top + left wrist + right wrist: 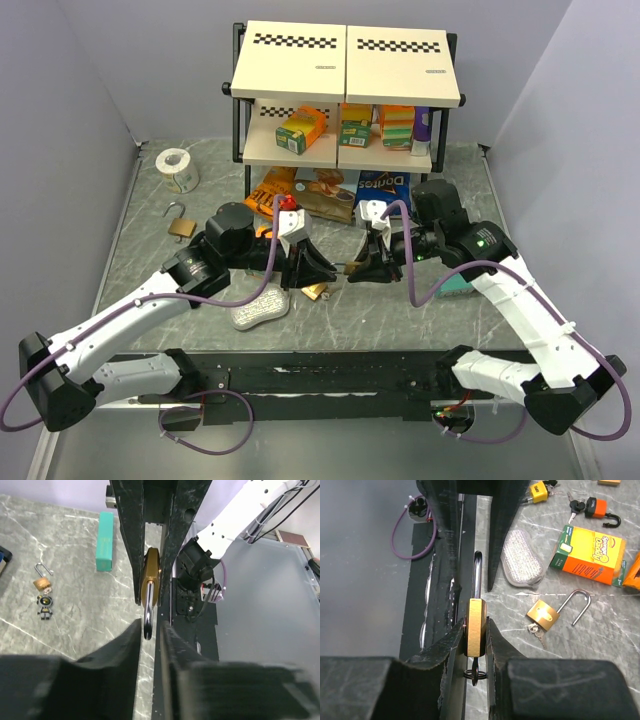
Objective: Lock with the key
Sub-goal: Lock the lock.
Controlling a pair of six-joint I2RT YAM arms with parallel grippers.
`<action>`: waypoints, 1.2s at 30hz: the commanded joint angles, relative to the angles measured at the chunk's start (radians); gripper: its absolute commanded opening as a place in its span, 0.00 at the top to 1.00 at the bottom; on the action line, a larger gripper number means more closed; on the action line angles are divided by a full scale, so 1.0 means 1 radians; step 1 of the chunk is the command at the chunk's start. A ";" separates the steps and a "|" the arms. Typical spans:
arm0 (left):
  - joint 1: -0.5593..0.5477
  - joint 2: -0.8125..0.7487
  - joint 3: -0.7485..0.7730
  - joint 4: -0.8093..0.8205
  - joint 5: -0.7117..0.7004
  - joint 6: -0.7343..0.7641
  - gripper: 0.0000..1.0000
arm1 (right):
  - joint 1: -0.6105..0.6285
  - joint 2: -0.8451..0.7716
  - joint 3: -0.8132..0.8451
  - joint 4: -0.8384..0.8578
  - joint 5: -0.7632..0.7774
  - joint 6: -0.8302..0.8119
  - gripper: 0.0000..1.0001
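Observation:
A brass padlock (475,611) hangs in the air between the two arms, and my right gripper (476,625) is shut on its body. A key (476,672) with a dark ring sticks out of the keyhole end, towards the right wrist camera. The steel shackle (477,575) points away, towards the left arm. In the left wrist view the padlock (151,575) sits between the right fingers, and its shackle tip (147,630) reaches between the tips of my left gripper (150,626). That gripper is a little open, with a gap beside the shackle. From above, the grippers meet at the padlock (352,268).
On the table lie a second brass padlock (542,615) with an open shackle and keys, a yellow padlock (538,490), an orange one (595,506), a yellow-orange box (587,555), a silvery-grey sponge (520,557) and a teal box (105,541). A shelf (345,90) stands behind.

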 commanded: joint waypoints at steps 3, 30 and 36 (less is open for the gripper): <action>0.003 -0.019 0.023 0.010 0.008 0.017 0.91 | 0.010 -0.013 0.043 -0.004 -0.045 0.006 1.00; -0.075 0.102 0.007 0.211 -0.029 -0.115 0.99 | 0.119 0.062 0.059 0.134 -0.090 0.112 1.00; -0.079 0.085 -0.025 0.220 -0.004 -0.131 0.99 | 0.124 0.088 0.079 0.168 -0.099 0.136 1.00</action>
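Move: The shackle of the brass padlock lies practically at the left fingers' grip point, about 1 cm to their right and level. The right hand holds the lock body, with the shackle some 4 cm to that hand's left. On the table, roughly 25 cm below the left hand, the open padlock lies about 11 cm ahead and 5 cm left, and the grey sponge about 6 cm ahead and 16 cm left. Left fingers shut on the shackle, then push about 1 cm right towards the right-held body, both sinking 2.5 cm. ##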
